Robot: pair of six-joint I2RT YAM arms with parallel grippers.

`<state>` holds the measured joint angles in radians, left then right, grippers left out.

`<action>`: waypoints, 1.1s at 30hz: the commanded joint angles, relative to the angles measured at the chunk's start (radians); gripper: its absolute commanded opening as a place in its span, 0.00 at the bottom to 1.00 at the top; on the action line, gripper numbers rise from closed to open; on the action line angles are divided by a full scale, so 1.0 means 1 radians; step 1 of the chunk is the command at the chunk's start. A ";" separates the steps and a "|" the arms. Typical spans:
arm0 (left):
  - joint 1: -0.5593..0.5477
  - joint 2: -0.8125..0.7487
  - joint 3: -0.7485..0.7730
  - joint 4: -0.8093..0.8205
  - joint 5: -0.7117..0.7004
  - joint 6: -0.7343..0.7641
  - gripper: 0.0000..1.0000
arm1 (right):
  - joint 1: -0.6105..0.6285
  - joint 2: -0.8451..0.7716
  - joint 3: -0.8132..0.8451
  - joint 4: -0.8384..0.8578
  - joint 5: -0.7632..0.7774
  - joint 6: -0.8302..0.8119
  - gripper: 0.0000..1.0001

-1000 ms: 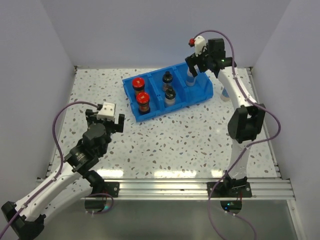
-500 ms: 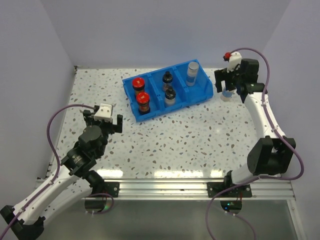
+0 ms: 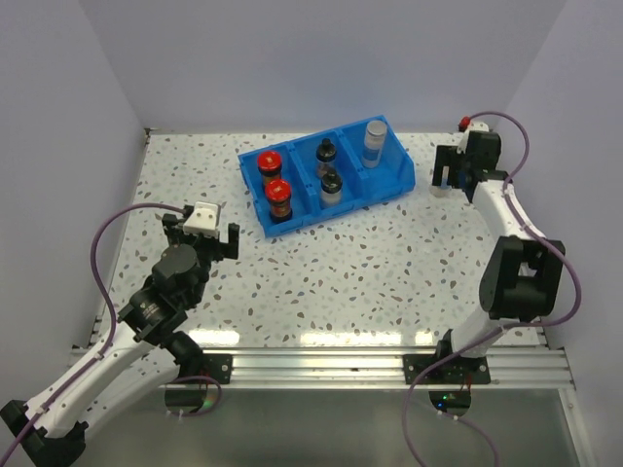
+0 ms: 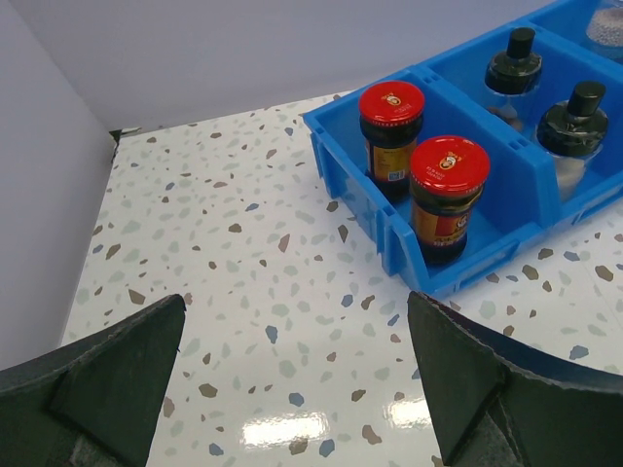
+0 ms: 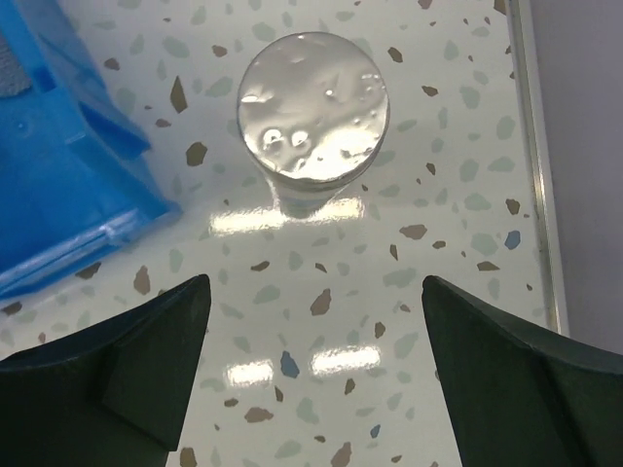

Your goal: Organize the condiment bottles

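The blue bin (image 3: 389, 185) holds two red-capped jars (image 3: 278, 193) in its left compartment. Two black-capped jars (image 3: 331, 183) stand in the middle one, and a silver-capped jar (image 3: 375, 136) in the right one. Another silver-capped jar (image 5: 313, 107) stands on the table right of the bin. My right gripper (image 5: 314, 284) hangs open over it, with the cap just ahead of the fingertips and nothing between them. My left gripper (image 4: 297, 302) is open and empty over the table, left of the bin (image 4: 399, 248), facing the red-capped jars (image 4: 449, 165).
The table's right rail (image 5: 537, 156) runs close beside the loose jar. The bin's corner (image 5: 88, 185) lies just left of it. Walls close the table at the back and on both sides.
My right arm has swung from the bin's right compartment to the right and come down over the loose silver-capped jar. A silver-capped jar now shows in that compartment. The left arm has hardly moved.
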<state>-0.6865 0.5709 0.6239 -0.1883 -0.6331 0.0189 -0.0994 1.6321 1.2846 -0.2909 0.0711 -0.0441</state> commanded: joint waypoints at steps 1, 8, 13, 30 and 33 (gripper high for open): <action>0.004 -0.005 0.003 0.021 -0.004 -0.007 1.00 | -0.006 0.080 0.073 0.108 0.105 0.088 0.92; 0.005 0.007 0.002 0.023 -0.013 -0.005 1.00 | -0.005 0.195 0.163 0.188 0.102 0.128 0.90; 0.004 0.017 0.002 0.023 -0.014 -0.004 1.00 | -0.005 0.267 0.231 0.191 0.090 0.144 0.89; 0.004 0.012 0.000 0.021 -0.022 -0.004 1.00 | -0.003 0.192 0.176 0.140 -0.051 0.133 0.00; 0.004 0.007 0.000 0.021 -0.020 -0.005 1.00 | 0.009 0.063 0.078 0.206 -0.060 0.128 0.00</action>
<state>-0.6865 0.5884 0.6239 -0.1886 -0.6373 0.0189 -0.1051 1.8519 1.4189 -0.1356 0.0685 0.0845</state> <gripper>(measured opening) 0.997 0.624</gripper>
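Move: Straight ahead of the open right hand, about 8 cm out, 1 cm right and some 5 cm below, stands the last silver-lidded bottle. Its twin, already in the blue box, is about 20 cm to the left of it and 5 cm farther out; the box's right compartment centres about 16 cm to its left and 3 cm farther out. From the left hand the last bottle lies roughly 60 cm right, 28 cm ahead and 14 cm below. Reaching forward about 8 cm and a little down, dipping first and then easing up slightly, the right hand brings its open fingers around the upper part of the last silver-lidded bottle. There it stops and closes until the fingers pinch the bottle from both sides just below the lid, then starts drawing back towards the robot by 1 to 2 cm with the bottle in its grip. ##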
